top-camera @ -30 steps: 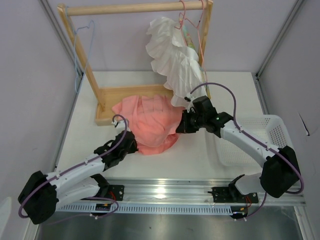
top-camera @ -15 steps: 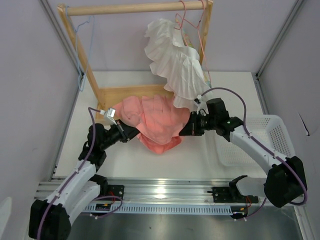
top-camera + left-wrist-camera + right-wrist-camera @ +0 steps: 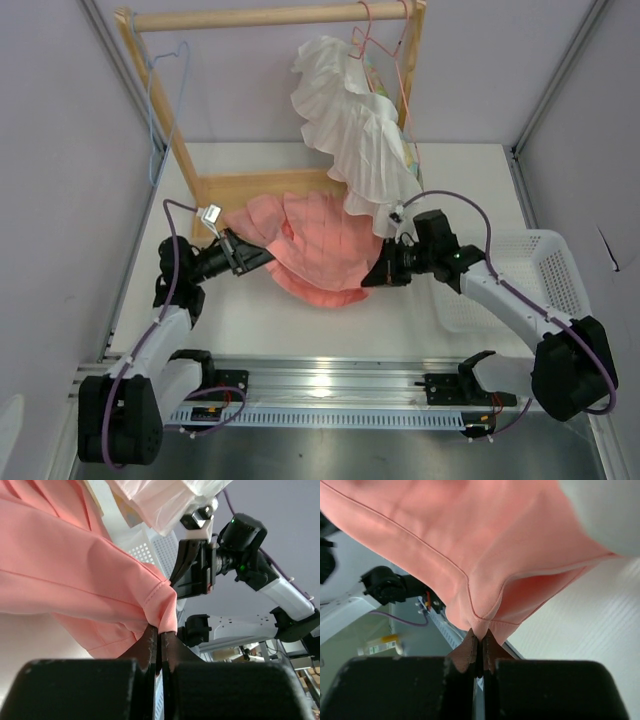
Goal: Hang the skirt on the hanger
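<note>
The salmon-pink skirt point(image 3: 315, 245) hangs stretched between my two grippers above the table, sagging in the middle. My left gripper point(image 3: 262, 257) is shut on its left edge; in the left wrist view the pink fabric point(image 3: 75, 570) is pinched at my left gripper point(image 3: 161, 632). My right gripper point(image 3: 372, 278) is shut on the skirt's right edge, and the right wrist view shows the skirt's cloth point(image 3: 485, 545) clamped at that gripper point(image 3: 480, 635). The light-blue wire hanger point(image 3: 158, 95) hangs at the left end of the wooden rail, apart from both grippers.
A wooden rack point(image 3: 265, 16) stands at the back with its base board point(image 3: 262, 187) on the table. A white ruffled garment point(image 3: 352, 125) hangs from pink-red hangers point(image 3: 382, 40) just above the right gripper. A white basket point(image 3: 545, 270) sits at the right.
The left arm has lifted and spread the skirt. The left gripper moved almost straight up, and the right gripper moved down and right.
</note>
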{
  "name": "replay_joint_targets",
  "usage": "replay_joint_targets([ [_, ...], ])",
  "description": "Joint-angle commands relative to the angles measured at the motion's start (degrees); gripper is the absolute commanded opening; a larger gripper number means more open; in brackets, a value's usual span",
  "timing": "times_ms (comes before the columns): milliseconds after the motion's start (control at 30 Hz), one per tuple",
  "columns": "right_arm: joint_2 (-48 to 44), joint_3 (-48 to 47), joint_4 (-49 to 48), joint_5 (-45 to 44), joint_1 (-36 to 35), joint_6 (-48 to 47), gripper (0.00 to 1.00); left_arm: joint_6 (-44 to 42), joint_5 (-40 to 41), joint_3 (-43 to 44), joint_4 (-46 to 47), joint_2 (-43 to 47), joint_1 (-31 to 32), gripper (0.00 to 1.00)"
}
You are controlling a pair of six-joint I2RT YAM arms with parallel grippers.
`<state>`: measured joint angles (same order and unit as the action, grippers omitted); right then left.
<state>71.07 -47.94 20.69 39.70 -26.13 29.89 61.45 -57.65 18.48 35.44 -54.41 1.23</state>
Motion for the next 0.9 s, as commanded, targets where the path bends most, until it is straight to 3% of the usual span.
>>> replay_joint_targets([
  [0,-1.6,4.6,-1.2,-4.2,-6.4,0.7,0.0,-16.1,-1.9,8.6,-25.7,3.9,-1.0,0.0],
  [33,-1.2,6.8,-2.4,-6.9,-9.1,1.9,0.0,-20.1,0.7,9.9,-31.8,4.0,-1.0,0.0],
  [67,-0.9,7.9,-3.7,-8.3,-11.8,3.0,0.0,-23.5,2.4,11.0,-43.8,4.0,-1.1,0.0],
  [100,-0.5,9.0,-7.1,-9.6,-16.6,4.2,0.0,-29.3,4.5,14.1,-49.1,3.8,-3.2,0.0],
  [200,1.8,12.9,-12.1,-12.8,-20.1,8.9,0.0,-33.7,9.5,15.4,-58.6,2.4,-6.8,0.0],
  [233,3.2,12.9,-12.2,-13.5,-20.4,8.9,0.0,-33.5,11.1,15.4,-58.6,2.0,-7.0,0.0],
  [433,6.9,4.4,-5.8,-28.1,-20.5,2.4,0.27,-32.7,21.2,16.6,-62.4,1.1,-6.6,0.0],
  [467,8.8,3.5,-5.7,-28.8,-20.8,0.7,0.36,-32.6,22.9,16.7,-62.4,0.5,-5.8,0.0],
  [600,13.4,0.1,-5.0,-33.7,-22.1,-1.9,0.54,-32.2,28.6,17.2,-63.4,-1.0,-3.4,0.0],
  [633,14.0,-0.5,-5.0,-34.9,-22.5,-2.3,0.62,-32.3,29.8,17.6,-63.7,-1.5,-2.9,0.0],
  [867,11.4,-0.2,-6.9,-42.4,-26.7,-4.0,0.76,-33.0,34.9,19.0,-64.1,-5.9,-1.9,0.0],
])
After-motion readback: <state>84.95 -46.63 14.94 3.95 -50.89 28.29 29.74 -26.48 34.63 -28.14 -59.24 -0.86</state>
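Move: Both hands still pinch the skirt's near corners, about 19 cm apart. The bare table where my right hand sets its corner is about 14 cm below, 2 back and 4 left; the skirt's middle is roughly 12 ahead and 13 left of that hand, the rack base some 23 ahead and 15 left. My left hand's table spot is about 19 below, 8 left and 1 ahead; the skirt's middle is 10 ahead, 6 right. I lower both corners towards the table. My right hand sweeps back about 8 cm and down, then comes 6 cm forward again as it sinks further, tipping its fingers down and opening wide to let go of its corner. My left hand keeps its pinch, goes down some 12 cm and 8 to the left, tipping its fingers steeply down. ##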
